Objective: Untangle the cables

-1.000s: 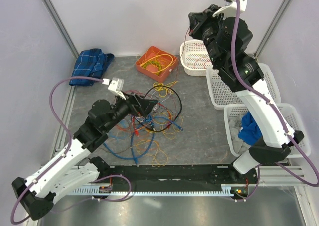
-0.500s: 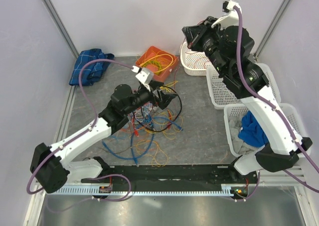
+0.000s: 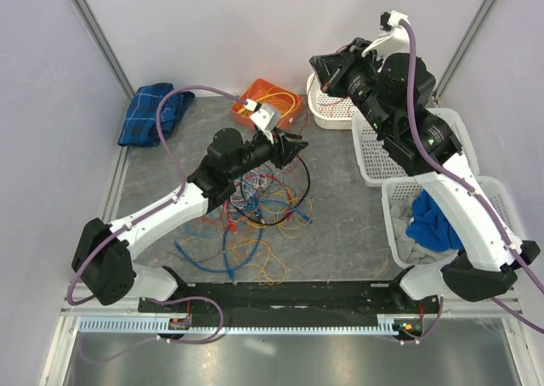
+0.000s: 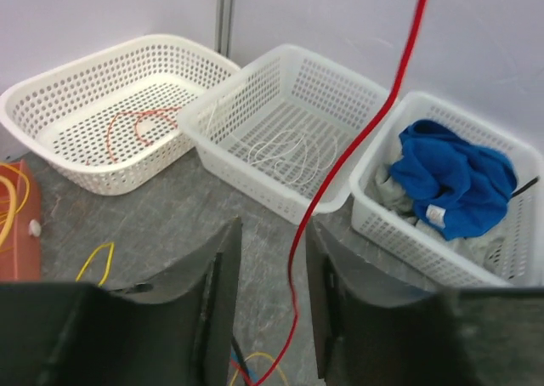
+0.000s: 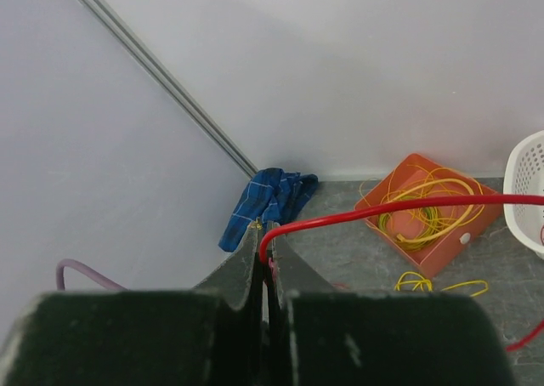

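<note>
The cables [image 3: 259, 206] lie in a tangle of blue, orange, yellow, red and black wires on the grey floor, under my left arm. My right gripper [image 3: 319, 65] is raised high at the back and is shut on a red cable [image 5: 408, 204], pinched at its tips [image 5: 264, 226]. That red cable [image 4: 318, 195] hangs down and passes between the jaws of my left gripper [image 4: 272, 229]. The left gripper [image 3: 297, 144] is open and holds nothing; it hovers past the far edge of the tangle.
Three white baskets stand along the right: one with an orange wire [image 4: 102, 105], one with a white wire [image 4: 289, 122], one with a blue cloth [image 4: 450, 190]. An orange tray [image 3: 268, 104] of yellow cables sits at the back. A blue checked cloth [image 3: 153, 112] lies far left.
My left arm has stretched forward and to the right, bringing its open jaws around the hanging red cable. My right gripper has shifted slightly left, still holding the cable.
</note>
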{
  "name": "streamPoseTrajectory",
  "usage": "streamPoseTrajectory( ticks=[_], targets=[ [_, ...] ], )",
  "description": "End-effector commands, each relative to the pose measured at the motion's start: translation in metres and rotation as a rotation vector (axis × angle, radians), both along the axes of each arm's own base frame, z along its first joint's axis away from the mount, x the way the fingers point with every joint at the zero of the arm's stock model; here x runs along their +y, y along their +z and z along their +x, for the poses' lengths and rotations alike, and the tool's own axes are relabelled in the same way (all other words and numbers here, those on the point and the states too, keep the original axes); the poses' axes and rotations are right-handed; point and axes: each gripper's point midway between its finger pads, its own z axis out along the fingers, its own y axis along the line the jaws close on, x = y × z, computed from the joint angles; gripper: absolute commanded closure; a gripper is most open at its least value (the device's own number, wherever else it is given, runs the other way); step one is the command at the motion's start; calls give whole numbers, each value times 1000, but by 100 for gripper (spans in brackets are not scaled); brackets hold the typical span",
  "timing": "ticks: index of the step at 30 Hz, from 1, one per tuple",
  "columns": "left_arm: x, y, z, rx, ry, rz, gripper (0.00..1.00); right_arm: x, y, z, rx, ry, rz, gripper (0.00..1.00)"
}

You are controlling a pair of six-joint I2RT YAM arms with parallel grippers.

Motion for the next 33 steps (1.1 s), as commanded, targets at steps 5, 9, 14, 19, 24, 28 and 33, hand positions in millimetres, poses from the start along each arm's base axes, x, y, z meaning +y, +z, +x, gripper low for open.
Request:
streamPoseTrajectory(
  ticks=[5,9,14,19,24,28,33],
  targets=[
    [12,71,-5,-74,39,-80,98,-17,-22,-9,-19,-38,-5,100],
    [49,113,9,70,258,-94,98,-47,-46,-31,-54,-89,19,100],
    [76,177,2,88,343,-73,98,-44,-117,-40,31,-46,-47,74],
    [96,225,-1,20,409,-96,98,-40,-166,-49,91,8,-130,16],
    [94,235,-1,18,396,-80,98,-36,-162,-60,6,68,-112,13],
    [88,224,-6,51,355,-64,98,-28,-141,-67,-78,125,-79,13],
    [84,200,-6,96,344,-15,98,-21,-116,-70,-157,158,-61,12]
  ],
)
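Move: The red cable runs between the left hand's half-open fingers, right at its fingertips, and its upper part is held in the right hand's shut ones. From the left hand the cable tangle's middle lies some 4 cm ahead, 8 cm left and 29 cm below; the orange box is about 30 cm ahead, 6 cm left and 27 cm below. Left pinches and lifts the red cable about 20 cm, drifting left, while right sinks 17 cm and lets go. ##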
